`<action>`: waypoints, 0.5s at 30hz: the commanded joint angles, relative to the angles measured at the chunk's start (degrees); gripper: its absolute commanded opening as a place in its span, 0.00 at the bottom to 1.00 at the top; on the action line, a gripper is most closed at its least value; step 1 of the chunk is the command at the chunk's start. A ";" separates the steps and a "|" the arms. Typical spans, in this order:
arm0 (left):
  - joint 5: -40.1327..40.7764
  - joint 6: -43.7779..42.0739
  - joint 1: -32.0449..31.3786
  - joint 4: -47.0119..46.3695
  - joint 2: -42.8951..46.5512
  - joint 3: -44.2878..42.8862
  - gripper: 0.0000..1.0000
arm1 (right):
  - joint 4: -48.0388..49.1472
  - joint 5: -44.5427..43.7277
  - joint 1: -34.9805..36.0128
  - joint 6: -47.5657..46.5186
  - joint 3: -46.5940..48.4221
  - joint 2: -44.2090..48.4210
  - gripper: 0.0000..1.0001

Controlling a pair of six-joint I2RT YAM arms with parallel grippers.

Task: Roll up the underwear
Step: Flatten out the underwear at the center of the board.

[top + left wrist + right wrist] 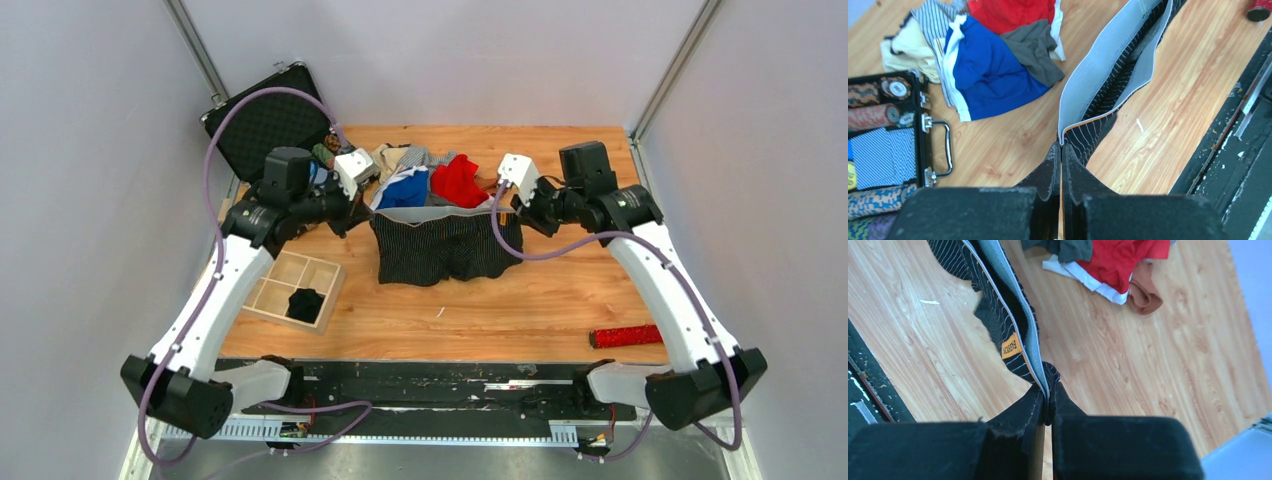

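Black-patterned underwear (pixel 445 250) with a grey waistband hangs stretched between my two grippers above the table's middle. My left gripper (pixel 362 203) is shut on the waistband's left corner (pixel 1061 141). On the other side my right gripper (pixel 517 204) is shut on the waistband's right corner (pixel 1048 382), beside an orange label (pixel 1011 346). The lower hem hangs above the wood. Behind it lies a pile of other underwear (pixel 425 178): blue with white trim (pixel 985 70), red (pixel 1118 257), grey, beige and brown pieces.
An open black case (pixel 268 120) with cloth rolls (pixel 878 117) stands at the back left. A wooden divided tray (pixel 292 288) holding a black roll sits front left. A long red stick (pixel 625 336) lies front right near the table's black front edge.
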State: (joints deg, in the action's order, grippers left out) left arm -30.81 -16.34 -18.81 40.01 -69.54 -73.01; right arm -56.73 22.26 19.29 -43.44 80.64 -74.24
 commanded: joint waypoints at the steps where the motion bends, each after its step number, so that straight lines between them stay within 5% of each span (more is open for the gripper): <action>1: -3.17 -0.39 0.09 -0.09 5.49 -1.10 0.00 | -4.45 -2.82 3.04 1.59 3.58 5.29 0.00; 15: -4.07 -4.24 0.01 7.07 9.31 -3.16 0.00 | -11.14 -4.61 5.50 9.00 6.99 9.80 0.00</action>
State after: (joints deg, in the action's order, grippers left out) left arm -33.19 -19.62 -18.81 45.23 -61.76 -74.00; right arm -66.00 18.26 24.43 -37.47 84.77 -66.85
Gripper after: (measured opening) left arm 0.007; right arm 0.057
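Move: Both hands already hold the underwear by the ends of its waistband, roughly 30 cm apart. The spot to lay it, the board's centre, is about 13 cm right, 3 cm ahead and 24 cm below the left hand; from the right hand, 16 cm left, 3 cm ahead and 23 cm below. On the table, the clothes pile lies about 20 cm ahead and 12 cm right of the left hand, the wooden tray 7 cm back and 15 cm left of it. Both hands draw the underwear back towards the bases, away from the clothes pile, and lift it on the same sweep, the left about 4 cm back, the right some 5 cm; the rise of up to 4 cm comes in the first half, then the right goes on back nearly level while the left begins to sink a little. Fingers stay shut on the two waistband ends, hands keep their spacing to within about a centimetre so the band stays stretched between them, and the wrists hardly turn. ##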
